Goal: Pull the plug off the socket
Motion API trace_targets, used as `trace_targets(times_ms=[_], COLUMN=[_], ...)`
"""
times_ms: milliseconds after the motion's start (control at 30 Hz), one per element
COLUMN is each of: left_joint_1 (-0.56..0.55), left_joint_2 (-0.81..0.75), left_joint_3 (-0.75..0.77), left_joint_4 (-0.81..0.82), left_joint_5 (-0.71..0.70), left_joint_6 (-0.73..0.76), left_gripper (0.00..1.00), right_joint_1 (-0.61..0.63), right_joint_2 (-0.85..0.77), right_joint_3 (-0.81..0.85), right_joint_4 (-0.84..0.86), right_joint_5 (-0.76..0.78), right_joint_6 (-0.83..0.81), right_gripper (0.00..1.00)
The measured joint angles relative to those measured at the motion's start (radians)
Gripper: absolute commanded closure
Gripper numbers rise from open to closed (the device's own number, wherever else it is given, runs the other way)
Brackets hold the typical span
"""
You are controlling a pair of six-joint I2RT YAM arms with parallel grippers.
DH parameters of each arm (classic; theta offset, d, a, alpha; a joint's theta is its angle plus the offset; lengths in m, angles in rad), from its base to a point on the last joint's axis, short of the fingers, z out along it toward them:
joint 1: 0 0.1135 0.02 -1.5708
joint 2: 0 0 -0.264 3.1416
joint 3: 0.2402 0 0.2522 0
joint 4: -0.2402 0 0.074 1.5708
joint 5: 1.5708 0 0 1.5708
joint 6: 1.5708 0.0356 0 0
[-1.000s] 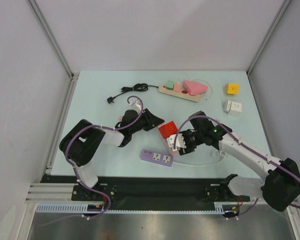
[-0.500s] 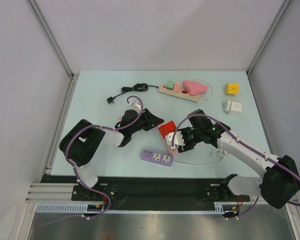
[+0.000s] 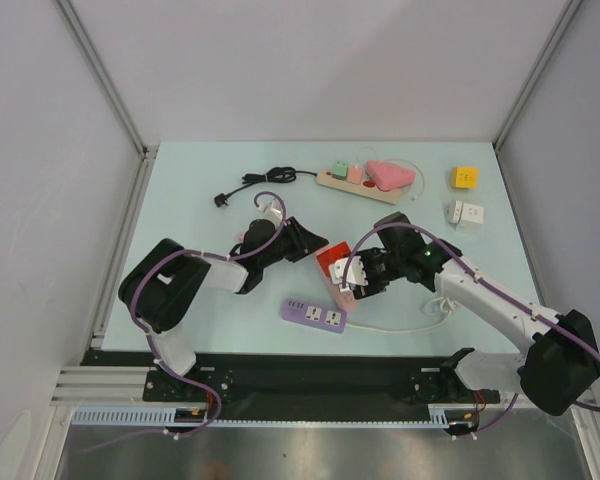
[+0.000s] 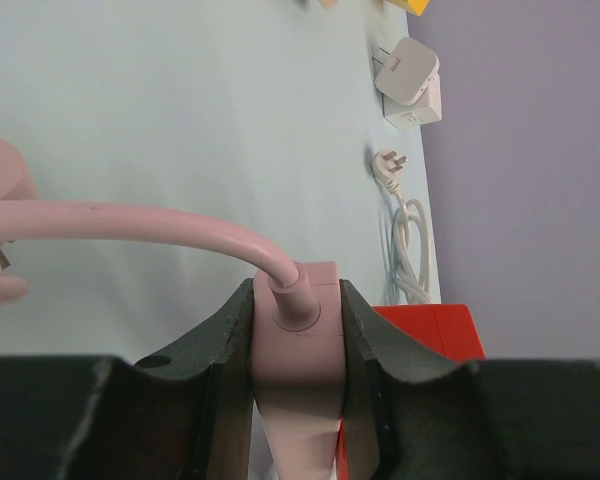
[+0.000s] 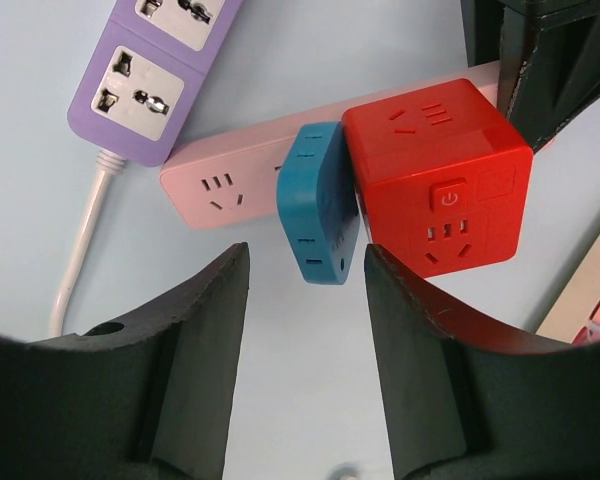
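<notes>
The pink socket strip (image 5: 230, 175) is held up off the table with a blue plug (image 5: 320, 205) and a red cube adapter (image 5: 435, 180) seated in it side by side. My right gripper (image 5: 305, 270) is open and hovers just short of the blue plug, its fingers either side of the plug's line and touching nothing. My left gripper (image 4: 296, 300) is shut on the cable end of the pink strip (image 4: 300, 340), with the red cube (image 4: 430, 325) just beyond. In the top view both grippers meet around the red cube (image 3: 332, 260); the blue plug is hidden there.
A purple power strip (image 3: 315, 314) lies in front of the pink one, with its white cable trailing right. At the back are a wooden strip with plugs (image 3: 360, 180), a black cable (image 3: 265, 180), a yellow cube (image 3: 466, 177) and white adapters (image 3: 465, 213).
My right gripper has crept a little away from me, closer over the pink strip. The left arm has not moved.
</notes>
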Motion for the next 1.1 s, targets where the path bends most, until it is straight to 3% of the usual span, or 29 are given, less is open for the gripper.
trace_targets(times_ms=[367, 667, 967, 1100], left_joint_1=[0.0, 0.0, 0.0, 0.0], left_joint_2=[0.0, 0.013, 0.024, 0.024], left_joint_3=[0.0, -0.002, -0.013, -0.016], left_joint_4=[0.0, 0.001, -0.001, -0.001], left_joint_5=[0.001, 0.005, 0.006, 0.007], left_joint_6=[-0.006, -0.043, -0.089, -0.094], left_gripper=[1.0, 1.0, 1.0, 1.0], right_joint_1=[0.018, 0.099, 0.144, 0.151], right_joint_2=[0.051, 0.077, 0.068, 0.043], right_joint_3=[0.002, -0.068, -0.153, -0.174], right_joint_4=[0.013, 0.144, 0.323, 0.332], right_joint_5=[0.011, 0.144, 0.253, 0.261], right_joint_6=[-0.001, 0.001, 0.009, 0.008], right_gripper=[0.47, 0.54, 0.82, 1.0])
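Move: The blue plug in the pink strip lies close to my right hand: about 2 cm ahead, 2 cm to the left and 5 cm below. On the same strip, the red plug sits next to it, some 4 cm farther out and 2 cm farther left. The purple strip lies about 6 cm back and 8 cm left of my right hand, on the table. From my left hand, the blue plug is roughly 6 cm back and 5 cm to the right, about level. I lower my right hand about 4 cm onto the blue plug, easing some 2 cm left and 1.5 cm forward as the fingertips swing forward by roughly 10 degrees, then close my half-open fingers around its sides, pinching it. My left hand keeps its grip on the corded end of the pink strip and sinks about a centimetre, tipping slightly, late in the approach. ##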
